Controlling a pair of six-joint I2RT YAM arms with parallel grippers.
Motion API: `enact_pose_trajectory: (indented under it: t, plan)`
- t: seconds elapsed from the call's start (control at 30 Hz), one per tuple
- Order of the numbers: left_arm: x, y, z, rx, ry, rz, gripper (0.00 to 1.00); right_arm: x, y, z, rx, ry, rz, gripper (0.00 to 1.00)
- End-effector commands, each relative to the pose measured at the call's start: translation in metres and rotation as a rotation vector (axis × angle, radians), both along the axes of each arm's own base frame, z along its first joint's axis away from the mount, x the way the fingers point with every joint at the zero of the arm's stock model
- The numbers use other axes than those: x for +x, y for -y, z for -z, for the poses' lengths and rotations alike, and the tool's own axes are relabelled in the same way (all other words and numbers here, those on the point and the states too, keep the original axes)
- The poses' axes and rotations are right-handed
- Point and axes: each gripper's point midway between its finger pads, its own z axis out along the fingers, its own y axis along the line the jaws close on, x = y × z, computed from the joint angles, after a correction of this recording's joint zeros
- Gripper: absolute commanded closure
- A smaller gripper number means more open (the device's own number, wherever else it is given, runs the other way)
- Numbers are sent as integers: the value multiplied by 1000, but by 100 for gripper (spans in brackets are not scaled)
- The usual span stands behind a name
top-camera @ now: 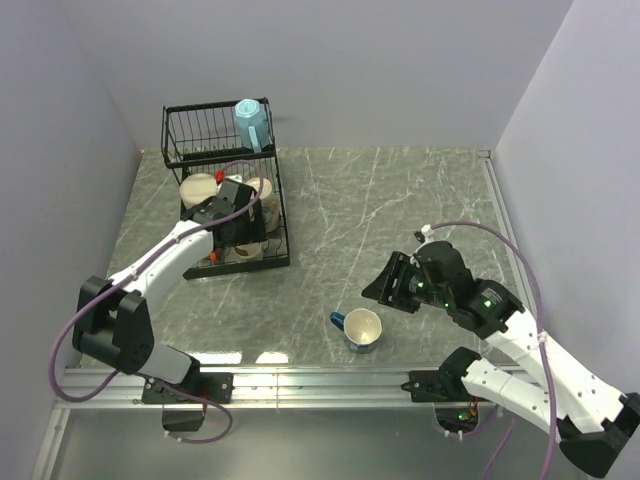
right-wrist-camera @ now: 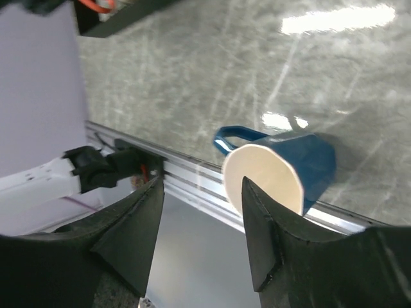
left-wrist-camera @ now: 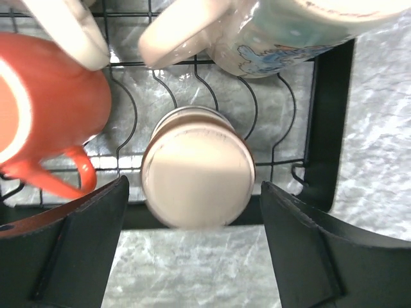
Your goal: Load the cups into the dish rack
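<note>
The black wire dish rack (top-camera: 176,137) stands at the back left. A light blue cup (top-camera: 252,124) sits on its upper shelf and cream cups (top-camera: 198,187) on the lower tier. My left gripper (top-camera: 240,232) hangs over that tier, open. Its fingers (left-wrist-camera: 96,237) flank an upturned cream cup (left-wrist-camera: 196,170) with a thin gap on each side. An orange-red cup (left-wrist-camera: 45,109) and a cup with a blue drawing (left-wrist-camera: 289,32) rest beside it. A dark blue cup (top-camera: 362,330) stands upright near the front edge. My right gripper (top-camera: 374,290) hovers just behind it, open and empty, the dark blue cup (right-wrist-camera: 302,167) beyond its right finger.
An aluminium rail (top-camera: 320,380) runs along the table's front edge, close to the dark blue cup. Walls close in the left, back and right sides. Grey marbled tabletop (top-camera: 400,200) lies between the rack and the right arm.
</note>
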Motion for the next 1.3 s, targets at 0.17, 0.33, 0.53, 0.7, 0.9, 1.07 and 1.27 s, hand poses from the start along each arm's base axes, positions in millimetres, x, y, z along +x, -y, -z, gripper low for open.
enact_pose_trajectory:
  t: [0.17,0.33,0.53,0.7,0.9,1.07,1.27]
  plan:
    - [0,-1,-78,-76,147,-27,9,-8,22,40,-245,-105,12,46]
    - [-6,1,-100,-116,182,-25,10,-18,32,50,-319,-120,10,46]
    - [-12,14,-123,-212,203,6,12,-28,18,64,-307,-145,-32,46]
    - [-20,30,-129,-290,177,56,14,-27,13,78,-335,-166,-21,47]
    - [-36,34,-136,-344,171,79,15,-20,19,93,-431,-182,8,52]
    - [-46,33,-138,-354,158,85,16,-19,13,107,-462,-200,-15,62]
    - [-52,30,-154,-360,169,84,14,-20,6,117,-474,-214,-32,83]
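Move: Below and a little back from the right hand stands the dark blue cup, about 4 cm back, 3 cm left and 15 cm down; the dish rack's near right corner is roughly 16 cm ahead and 17 cm left of that hand, some 18 cm down. From the left hand the blue cup lies about 23 cm back, 28 cm right and 8 cm down. Between the left fingers, 1 cm ahead and 3 cm down, sits the small cup, with the red cup 9 cm left of it. Sinking about 11 cm and drawing back some 3 cm, the right hand comes down to the right side of the blue cup's rim, its fingers tipping about 30 degrees steeper, then closes them on the rim wall. The left hand, already open, climbs about 13 cm off the small cup, then also draws back 5 cm and drifts right, rolling its left side down. ##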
